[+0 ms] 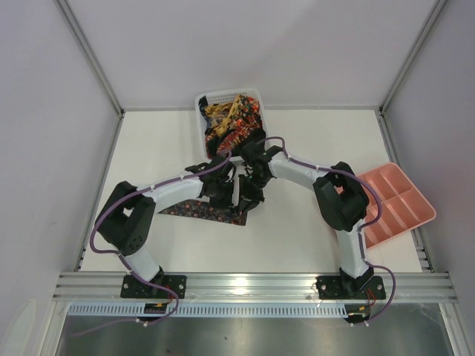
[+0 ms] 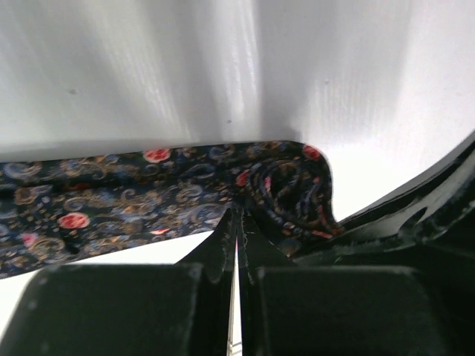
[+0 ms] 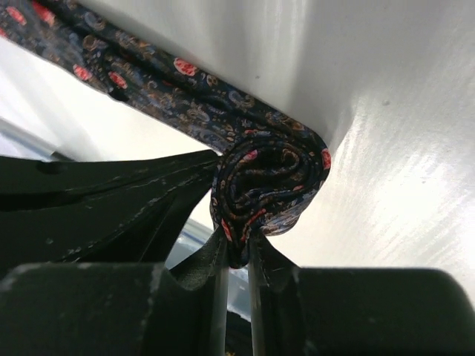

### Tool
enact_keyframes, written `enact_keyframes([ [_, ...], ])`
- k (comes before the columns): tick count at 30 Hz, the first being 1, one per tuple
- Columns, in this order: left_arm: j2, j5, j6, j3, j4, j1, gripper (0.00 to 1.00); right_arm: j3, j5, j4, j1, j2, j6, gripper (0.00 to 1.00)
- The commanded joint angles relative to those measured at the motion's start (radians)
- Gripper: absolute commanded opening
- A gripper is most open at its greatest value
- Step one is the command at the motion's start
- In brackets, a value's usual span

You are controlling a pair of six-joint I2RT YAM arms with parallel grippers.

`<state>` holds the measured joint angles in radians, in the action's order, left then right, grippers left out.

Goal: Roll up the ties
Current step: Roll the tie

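A dark tie with red and blue paisley (image 1: 200,211) lies flat on the white table, its free length running left. Its right end is wound into a tight roll (image 3: 269,185), also seen in the left wrist view (image 2: 293,189). My right gripper (image 3: 237,248) is shut on the lower edge of the roll. My left gripper (image 2: 237,219) is shut on the tie's edge just beside the roll. Both grippers meet at the table's middle (image 1: 241,185). More patterned ties (image 1: 231,119) fill the white mesh basket (image 1: 202,104) behind.
A pink compartment tray (image 1: 393,204) sits at the right edge of the table. The white basket stands at the back centre, just behind the two wrists. Grey walls close the cell on three sides.
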<state>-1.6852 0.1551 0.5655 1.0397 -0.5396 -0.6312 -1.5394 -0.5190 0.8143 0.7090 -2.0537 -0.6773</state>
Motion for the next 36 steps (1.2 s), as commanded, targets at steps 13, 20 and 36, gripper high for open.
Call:
enact_keyframes([
  [13, 0.044, -0.058, -0.035, -0.023, 0.004, 0.041, 0.01, -0.157, 0.194, 0.102, 0.058, -0.125, -0.067, 0.02],
  [20, 0.073, -0.071, -0.035, -0.033, -0.008, 0.053, 0.01, -0.231, 0.179, 0.106, 0.058, -0.180, -0.059, 0.30],
  [36, 0.176, -0.080, -0.030, -0.033, -0.085, 0.105, 0.01, -0.041, 0.054, -0.150, 0.041, -0.051, -0.044, 0.49],
])
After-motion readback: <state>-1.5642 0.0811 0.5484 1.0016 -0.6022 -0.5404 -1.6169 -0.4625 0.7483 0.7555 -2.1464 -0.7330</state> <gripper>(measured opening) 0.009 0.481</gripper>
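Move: The right gripper already pinches the near upper edge of the tie's roll, whose middle lies about 2 cm ahead of it, level left-right, and 2 cm below. From the closed left gripper, the roll is some 4 cm to the right and 1 cm ahead, at about its height. The flat tie strip runs left from the roll, its middle about 10 cm left of the left gripper and 1 cm ahead. The white basket stands roughly 27 cm ahead of the right gripper and 3 cm left. Take the pinched roll with the right gripper leftward and down along the tie, about 3 cm left and 2 cm down, easing a little forward and dipping the hand's left side; then open the fingers to let the roll go, and level the hand. Meanwhile draw the closed left gripper some 4 cm left over the strip, clearing the way, and lift it about 2 cm at the end. ##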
